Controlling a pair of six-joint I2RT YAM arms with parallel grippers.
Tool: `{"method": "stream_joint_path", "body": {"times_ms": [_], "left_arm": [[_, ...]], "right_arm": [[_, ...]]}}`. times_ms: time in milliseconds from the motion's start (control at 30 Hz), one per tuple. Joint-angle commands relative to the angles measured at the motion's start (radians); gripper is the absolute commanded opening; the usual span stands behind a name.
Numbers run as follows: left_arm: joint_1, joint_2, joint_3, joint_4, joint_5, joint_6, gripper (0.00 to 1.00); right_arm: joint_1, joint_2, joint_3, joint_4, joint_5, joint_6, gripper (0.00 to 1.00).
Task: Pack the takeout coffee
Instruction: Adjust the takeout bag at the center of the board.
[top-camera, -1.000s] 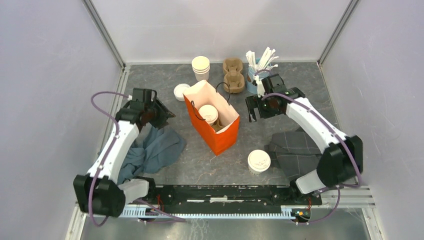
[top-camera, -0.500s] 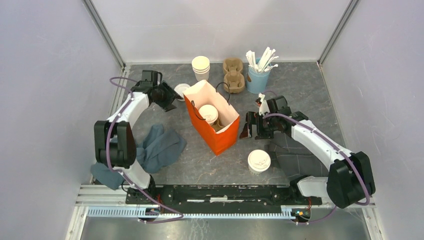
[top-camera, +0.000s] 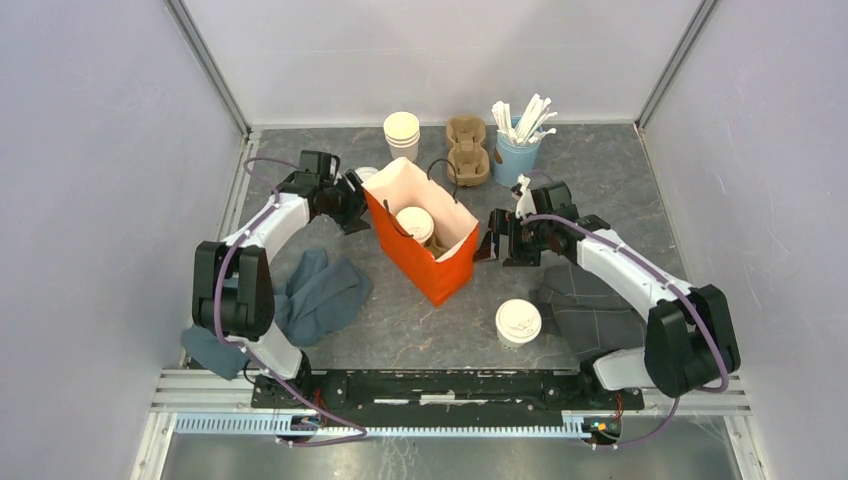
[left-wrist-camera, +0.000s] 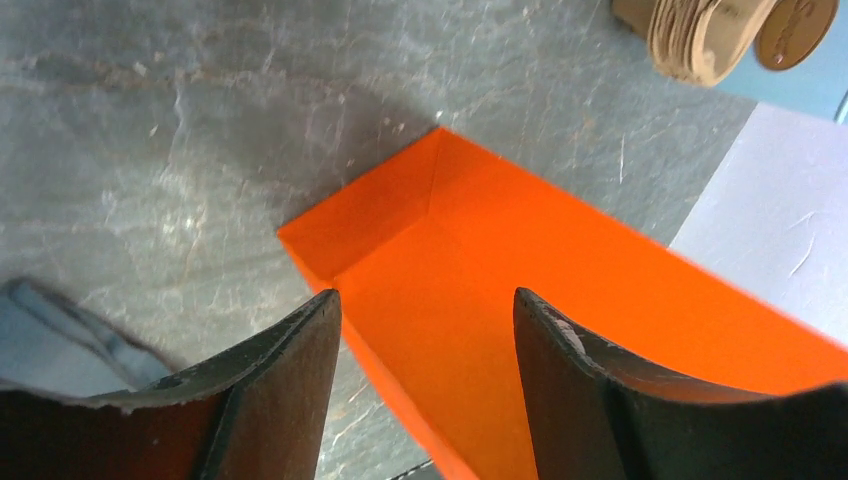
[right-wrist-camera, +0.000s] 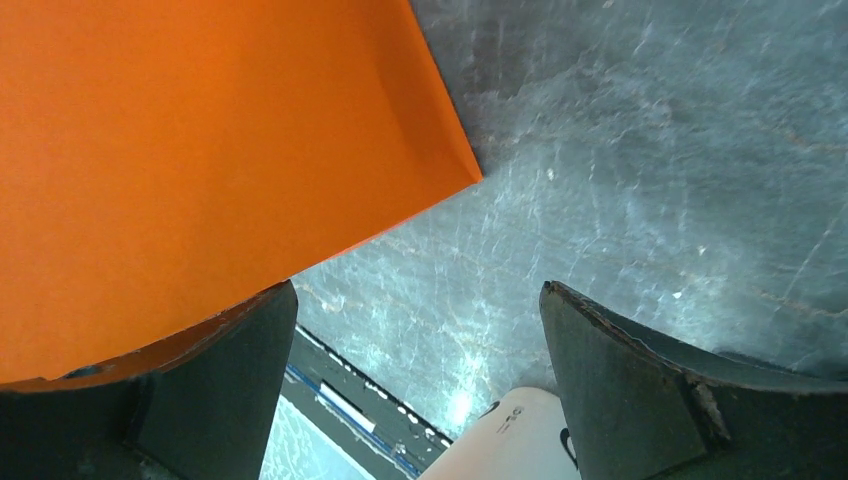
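Note:
An orange paper bag (top-camera: 440, 268) stands open mid-table with one lidded takeout coffee (top-camera: 414, 222) inside it. The other takeout coffee (top-camera: 518, 321) stands on the table, front right of the bag. My left gripper (top-camera: 353, 203) is at the bag's left wall. In the left wrist view the left gripper (left-wrist-camera: 425, 295) is open, with the bag's (left-wrist-camera: 520, 270) orange edge running between the jaws. My right gripper (top-camera: 488, 246) is at the bag's right side. It is wide open (right-wrist-camera: 416, 287), and its left finger (right-wrist-camera: 220, 370) lies against the orange bag (right-wrist-camera: 200, 150).
At the back stand a stack of lidless cups (top-camera: 401, 135), brown cup carriers (top-camera: 467, 150) and a blue cup of stirrers (top-camera: 518, 150). A blue-grey cloth (top-camera: 322, 295) lies front left. A dark grey cloth (top-camera: 590, 300) lies front right.
My left arm swung in from the left to the bag's left wall, and its jaws widened. My right gripper came down from near the stirrers to the bag's right side.

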Motion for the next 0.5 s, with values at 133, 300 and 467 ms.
{"method": "stream_joint_path", "body": {"times_ms": [133, 300, 467], "left_arm": [[0.001, -0.25, -0.195, -0.025, -0.021, 0.01, 0.68], [0.001, -0.4, -0.3, -0.052, -0.03, -0.024, 0.69], [0.001, -0.529, -0.342, -0.15, -0.05, -0.005, 0.7]], "right_arm": [[-0.066, 0.128, 0.161, 0.004, 0.04, -0.072, 0.98], [-0.104, 0.157, 0.269, -0.107, 0.099, -0.181, 0.98], [-0.103, 0.08, 0.336, -0.313, 0.256, -0.38, 0.98]]}}
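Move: The bag's middle lies about 14 cm right of the left gripper and 7 cm nearer the base, roughly level with it. From the right gripper the bag is some 17 cm left and 4 cm ahead. The white lids sit 9 cm straight ahead of the left gripper, and the blue cloth 15 cm back and 10 cm left of it. The lidded cup stands about 14 cm back and 4 cm right of the right gripper. Turn the skewed takeout bag between both open grippers: draw the left gripper back about 10 cm along the bag's left end, rising slightly late. Meanwhile push the right end forward with the right gripper, some 7 cm, then veer it right and a little up, away from the bag. Keep both sets of fingers open. ##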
